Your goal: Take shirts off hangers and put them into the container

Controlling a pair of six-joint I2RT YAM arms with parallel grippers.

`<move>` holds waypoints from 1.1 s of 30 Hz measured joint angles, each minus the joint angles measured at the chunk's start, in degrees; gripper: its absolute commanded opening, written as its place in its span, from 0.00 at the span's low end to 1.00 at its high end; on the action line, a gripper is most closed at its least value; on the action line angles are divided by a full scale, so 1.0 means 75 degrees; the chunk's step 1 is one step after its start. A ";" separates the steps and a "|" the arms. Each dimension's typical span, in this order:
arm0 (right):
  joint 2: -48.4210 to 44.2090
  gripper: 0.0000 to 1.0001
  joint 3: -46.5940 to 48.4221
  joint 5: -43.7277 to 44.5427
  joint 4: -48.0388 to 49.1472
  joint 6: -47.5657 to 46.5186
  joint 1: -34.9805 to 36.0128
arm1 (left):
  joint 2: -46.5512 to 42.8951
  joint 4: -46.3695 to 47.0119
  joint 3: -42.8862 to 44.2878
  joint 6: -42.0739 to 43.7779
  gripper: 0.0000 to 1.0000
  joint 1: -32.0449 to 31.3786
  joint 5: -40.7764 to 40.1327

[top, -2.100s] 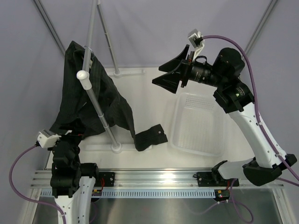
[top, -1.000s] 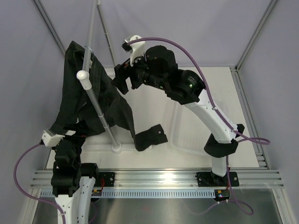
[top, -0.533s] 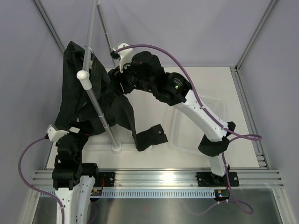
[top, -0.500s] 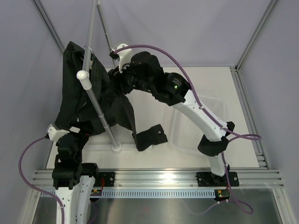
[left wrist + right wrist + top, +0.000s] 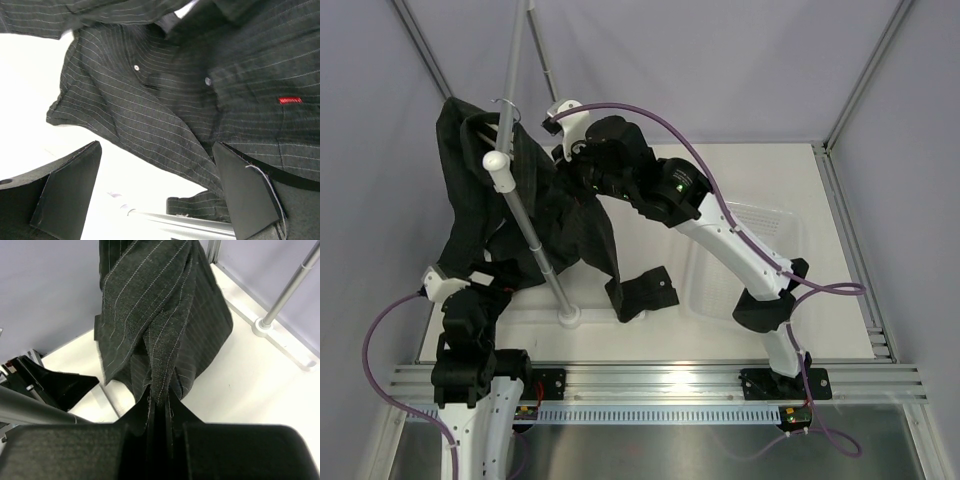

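The black pinstriped shirt hangs over the grey rack pole, with one sleeve cuff lying on the table. A thin silver hook shows at the pole's top; most of the rest of the hanger is hidden under cloth. My right gripper is shut on a bunched fold of the shirt, and the cloth runs straight down between its jaws. Below the shirt's hem, my left gripper stands open with nothing between its fingers. The container lies on the table at the right, partly behind the right arm.
The rack pole carries a white knob and ends in a round base near the front. A second upright with its foot stands at the back. Grey walls close in left and right. A red label shows on the shirt.
My right arm swung from above the container over to the shirt and closed its jaws on the cloth. The shirt's top has shifted left. My left arm sank slightly.
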 measured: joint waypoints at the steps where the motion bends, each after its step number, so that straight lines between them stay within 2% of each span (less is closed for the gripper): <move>1: 0.0044 0.00 0.0076 0.0032 -0.0017 -0.0026 0.0012 | 0.0009 0.0003 0.0000 0.0000 0.99 0.0000 0.0055; 15: -0.0277 0.00 -0.0111 0.0178 0.0172 -0.0329 0.0020 | 0.0350 0.0099 0.0047 0.0093 0.99 0.0000 0.0495; 25: -0.0938 0.00 -0.0318 0.0318 0.0233 -0.0329 0.0012 | 0.0361 0.0055 0.0912 0.0950 0.99 0.0000 0.0979; 33: -0.1897 0.00 -0.1649 0.0938 0.0297 -0.0332 -0.0009 | 0.0137 0.0064 0.1113 0.1294 0.99 0.0000 0.1871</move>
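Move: Down to the right hand's right, about 38 cm off and roughly 40 cm lower, nearly level in reach, stands the empty container; this hand already holds the shirt. The rail's near end is some 7 cm to its left and a little above, the hanger hook about 8 cm ahead and 6 cm left. From the open left hand, the hanging shirt's middle lies about 12 cm ahead, 9 cm right and 8 cm above; the rack's near foot is some 15 cm right, 4 cm back, on the table. Keeping its pinch on the shirt's upper part, the right hand lingers, then lifts about 5 cm and pulls right, away from its starting place by the rack and towards the container's side, 6 to 7 cm. The left hand, fingers still open, dips slightly, then rises some 5 cm and eases 4 cm right beside the shirt's lower part, turning about 15 degrees clockwise. ##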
